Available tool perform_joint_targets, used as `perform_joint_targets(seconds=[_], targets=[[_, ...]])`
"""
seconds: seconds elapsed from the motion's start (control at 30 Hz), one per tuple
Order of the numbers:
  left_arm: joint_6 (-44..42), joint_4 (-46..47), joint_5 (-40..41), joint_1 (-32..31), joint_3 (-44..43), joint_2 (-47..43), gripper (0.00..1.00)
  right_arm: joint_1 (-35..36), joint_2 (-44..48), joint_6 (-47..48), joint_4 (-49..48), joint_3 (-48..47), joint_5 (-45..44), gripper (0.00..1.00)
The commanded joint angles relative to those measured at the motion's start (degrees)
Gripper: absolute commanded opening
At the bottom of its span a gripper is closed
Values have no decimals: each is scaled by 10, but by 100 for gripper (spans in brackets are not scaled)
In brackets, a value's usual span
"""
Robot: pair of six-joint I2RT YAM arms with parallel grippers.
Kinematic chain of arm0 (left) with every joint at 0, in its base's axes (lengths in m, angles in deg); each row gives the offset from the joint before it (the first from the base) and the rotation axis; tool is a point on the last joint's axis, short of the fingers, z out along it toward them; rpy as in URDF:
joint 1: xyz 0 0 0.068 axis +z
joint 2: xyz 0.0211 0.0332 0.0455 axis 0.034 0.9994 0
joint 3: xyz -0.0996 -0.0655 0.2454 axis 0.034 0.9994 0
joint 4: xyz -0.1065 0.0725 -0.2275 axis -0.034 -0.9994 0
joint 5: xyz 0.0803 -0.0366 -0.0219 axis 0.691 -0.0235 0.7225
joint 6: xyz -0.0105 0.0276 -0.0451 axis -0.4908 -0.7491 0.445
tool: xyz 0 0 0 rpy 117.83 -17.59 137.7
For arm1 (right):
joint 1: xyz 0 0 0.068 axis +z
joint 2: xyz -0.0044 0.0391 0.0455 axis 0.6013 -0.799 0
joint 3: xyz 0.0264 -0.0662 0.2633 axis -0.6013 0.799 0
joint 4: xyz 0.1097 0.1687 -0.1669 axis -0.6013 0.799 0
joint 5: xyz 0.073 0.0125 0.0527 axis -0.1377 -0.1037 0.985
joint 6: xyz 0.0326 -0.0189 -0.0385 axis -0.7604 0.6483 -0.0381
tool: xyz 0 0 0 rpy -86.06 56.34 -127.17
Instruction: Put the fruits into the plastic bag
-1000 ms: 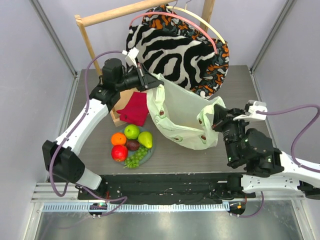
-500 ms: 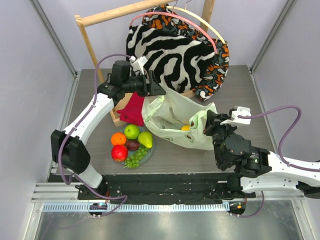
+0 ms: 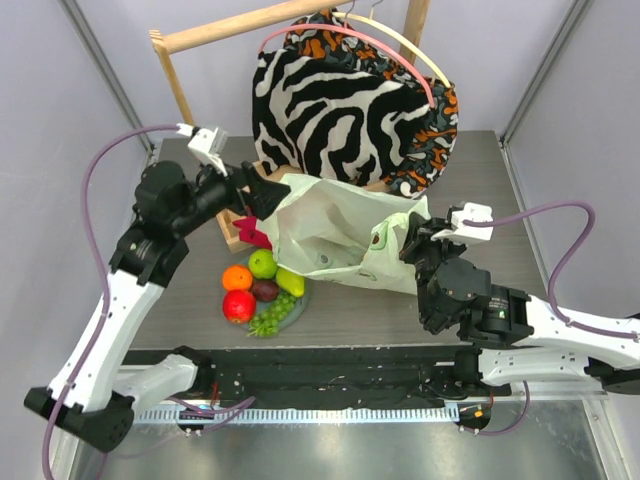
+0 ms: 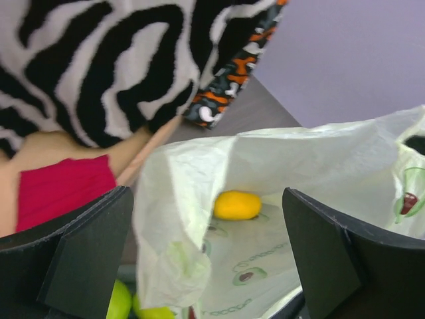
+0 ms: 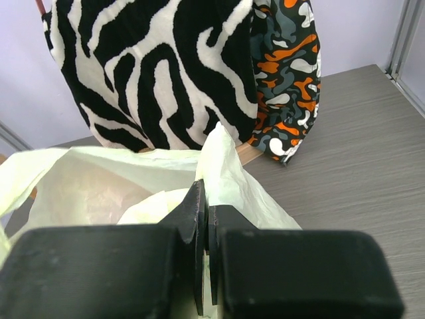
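The pale-green plastic bag [image 3: 340, 235] hangs from my right gripper over the middle of the table, its mouth facing up. In the left wrist view a yellow mango [image 4: 237, 205] rests inside the plastic bag [image 4: 312, 166]. My left gripper [image 3: 268, 196] is open at the bag's left rim, and a loose fold of film hangs between its fingers [image 4: 86, 259] without being pinched. My right gripper [image 3: 410, 240] is shut on the bag's right rim [image 5: 229, 166]. The other fruits sit piled on a plate [image 3: 301, 297]: orange [image 3: 237, 277], green apple [image 3: 263, 263], pear [image 3: 290, 281], red apple [image 3: 239, 305], plum [image 3: 265, 290], grapes [image 3: 272, 315].
A wooden rack [image 3: 190, 40] stands at the back, and a zebra-striped fabric [image 3: 340, 110] hangs from hangers on it just behind the bag. A red cloth [image 3: 255, 235] lies by the rack's foot, between my left gripper and the fruit plate.
My left gripper opened, let go of the bag's left rim and drew back to the left. The bag sagged lower. My right gripper shifted slightly left, still pinching its rim.
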State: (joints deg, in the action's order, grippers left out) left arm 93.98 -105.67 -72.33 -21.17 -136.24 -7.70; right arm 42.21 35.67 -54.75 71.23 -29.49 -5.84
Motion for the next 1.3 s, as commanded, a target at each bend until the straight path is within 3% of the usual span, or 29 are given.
perform_joint_targets(seconds=[0.0,0.13,0.33,0.6,1.27], targets=[[-6,-57,184,4,42,-55,100,-6,5,-6,-12,-22,-11,1],[28,-183,319,8,43,-67,100,-10,10,-15,-12,-17,0,1],[100,-298,355,31,111,-101,100,-9,18,-18,-11,-10,4,1],[196,-327,329,42,198,-127,100,-10,36,-25,-10,1,15,1],[246,-308,249,42,324,-103,100,-13,40,-45,-10,8,31,1]])
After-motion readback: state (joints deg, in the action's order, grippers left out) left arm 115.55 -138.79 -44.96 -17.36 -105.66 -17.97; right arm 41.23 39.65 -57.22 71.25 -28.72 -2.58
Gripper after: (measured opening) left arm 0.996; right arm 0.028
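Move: Roughly 12 cm to the left hand's left, 7 cm back and some 35 cm below it lies the red fruit at the plate's near left. The orange sits about 6 cm farther out than the red fruit, the purple plum about 6 cm right and 3 cm farther out of it, the grapes 6 cm right and 3 cm nearer. From the right hand, the red fruit is about 33 cm left, level fore and aft, and 33 cm down. Swinging left away from the bag's rim, the left hand then plunges some 27 cm in all towards the red fruit, drawing back about 9 cm. Its wrist turns counter-clockwise and tips until the open fingers point steeply down, still above the fruit. The right hand keeps its pinch on the bag's right rim, almost still. ##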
